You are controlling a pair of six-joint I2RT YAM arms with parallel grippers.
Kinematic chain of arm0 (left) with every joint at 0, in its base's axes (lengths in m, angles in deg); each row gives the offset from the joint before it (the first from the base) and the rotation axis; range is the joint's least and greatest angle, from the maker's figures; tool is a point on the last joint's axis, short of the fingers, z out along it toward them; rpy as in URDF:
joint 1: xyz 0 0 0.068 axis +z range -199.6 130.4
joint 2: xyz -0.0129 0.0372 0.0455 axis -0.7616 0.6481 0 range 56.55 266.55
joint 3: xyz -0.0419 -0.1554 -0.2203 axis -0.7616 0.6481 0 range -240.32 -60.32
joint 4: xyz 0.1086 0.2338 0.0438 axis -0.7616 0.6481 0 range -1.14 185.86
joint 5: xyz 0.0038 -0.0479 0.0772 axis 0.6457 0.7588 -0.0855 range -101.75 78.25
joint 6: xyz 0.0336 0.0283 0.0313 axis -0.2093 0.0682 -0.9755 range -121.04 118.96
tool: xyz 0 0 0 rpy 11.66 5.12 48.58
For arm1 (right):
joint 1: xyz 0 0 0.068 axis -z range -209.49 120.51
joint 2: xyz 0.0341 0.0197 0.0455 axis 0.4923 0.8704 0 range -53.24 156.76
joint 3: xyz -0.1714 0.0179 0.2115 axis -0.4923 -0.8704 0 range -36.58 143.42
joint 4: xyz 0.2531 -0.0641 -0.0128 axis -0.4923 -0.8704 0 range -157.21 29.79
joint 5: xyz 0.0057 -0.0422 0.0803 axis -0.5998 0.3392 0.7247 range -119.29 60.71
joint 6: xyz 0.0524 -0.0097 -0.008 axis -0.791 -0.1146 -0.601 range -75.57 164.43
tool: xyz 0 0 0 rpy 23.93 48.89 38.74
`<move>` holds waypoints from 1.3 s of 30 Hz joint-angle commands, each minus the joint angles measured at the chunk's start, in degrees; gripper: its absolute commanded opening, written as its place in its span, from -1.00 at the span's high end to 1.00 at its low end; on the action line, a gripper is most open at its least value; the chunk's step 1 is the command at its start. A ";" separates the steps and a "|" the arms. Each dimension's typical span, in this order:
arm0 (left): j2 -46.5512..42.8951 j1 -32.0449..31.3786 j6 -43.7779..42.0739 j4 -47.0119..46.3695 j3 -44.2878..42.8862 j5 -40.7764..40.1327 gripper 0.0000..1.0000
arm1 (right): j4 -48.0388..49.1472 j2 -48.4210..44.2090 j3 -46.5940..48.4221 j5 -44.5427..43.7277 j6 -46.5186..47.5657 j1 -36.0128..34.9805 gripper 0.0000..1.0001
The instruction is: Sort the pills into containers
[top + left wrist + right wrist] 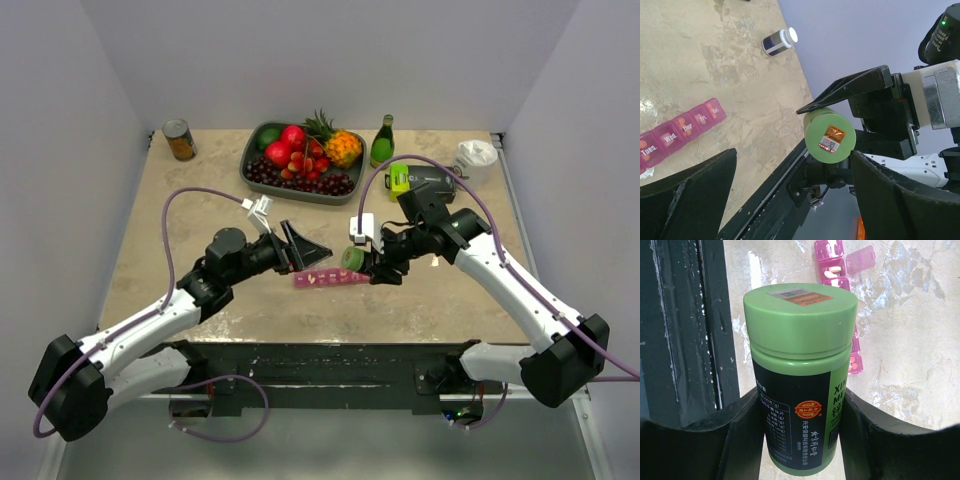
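The containers are one pink pill organizer [325, 277] lying flat on the table below both grippers. Its day-labelled compartments [680, 132] hold orange pills [680, 121]. In the right wrist view the organizer [837, 262] has one lid swung open, and a pale pill [832, 274] lies in a compartment. My right gripper [367, 263] [800, 432] is shut on a dark bottle with a green cap [800, 375], held on its side above the organizer's right end. The cap [830, 137] faces my left gripper [305, 245] [795, 200], which is open, empty and a short way from it.
A small white bottle with a dark label [779, 41] stands on the table. At the back are a fruit tray [262, 178], a can [179, 139], a green glass bottle [382, 140] and a white cup [476, 158]. The table's dark front rail [685, 330] runs close by.
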 commanded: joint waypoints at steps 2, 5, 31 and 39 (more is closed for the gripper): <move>0.67 -0.92 0.10 -1.64 -2.77 -0.55 -0.98 | 2.01 -1.72 1.09 0.67 0.07 -0.04 1.00; 0.75 -1.18 0.37 -2.25 -2.86 -0.29 -0.99 | 1.92 -1.72 1.09 0.67 0.07 -0.04 1.00; 10.33 -5.31 2.21 -5.06 -8.31 -0.11 -0.97 | 2.01 -1.55 1.09 1.64 -0.19 -0.13 1.00; 12.88 -7.16 0.98 -5.33 -10.69 0.94 -0.86 | 2.18 -1.81 0.56 1.64 -0.28 -0.13 1.00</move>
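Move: The green cap of the bottle held in the right gripper is about 8 cm to the left hand's right, 1 cm ahead and 1 cm lower. The pink pill organizer lies on the table some 18 cm below the left hand, 2 cm back and 3 cm to its right; the fruit tray is about 23 cm ahead, 2 cm left and 16 cm below. From the right hand, the cap is about 4 cm left, level fore and aft, and 3 cm higher. Rightward and nearly level, creeping at first and then faster, the left hand travels about 5 cm towards the green cap, turning some 5 degrees clockwise and bringing its wide-open fingers to either side of it; they only just start to narrow. The right hand stays in place, keeping its grip on the bottle with the cap turned up and to the left. ##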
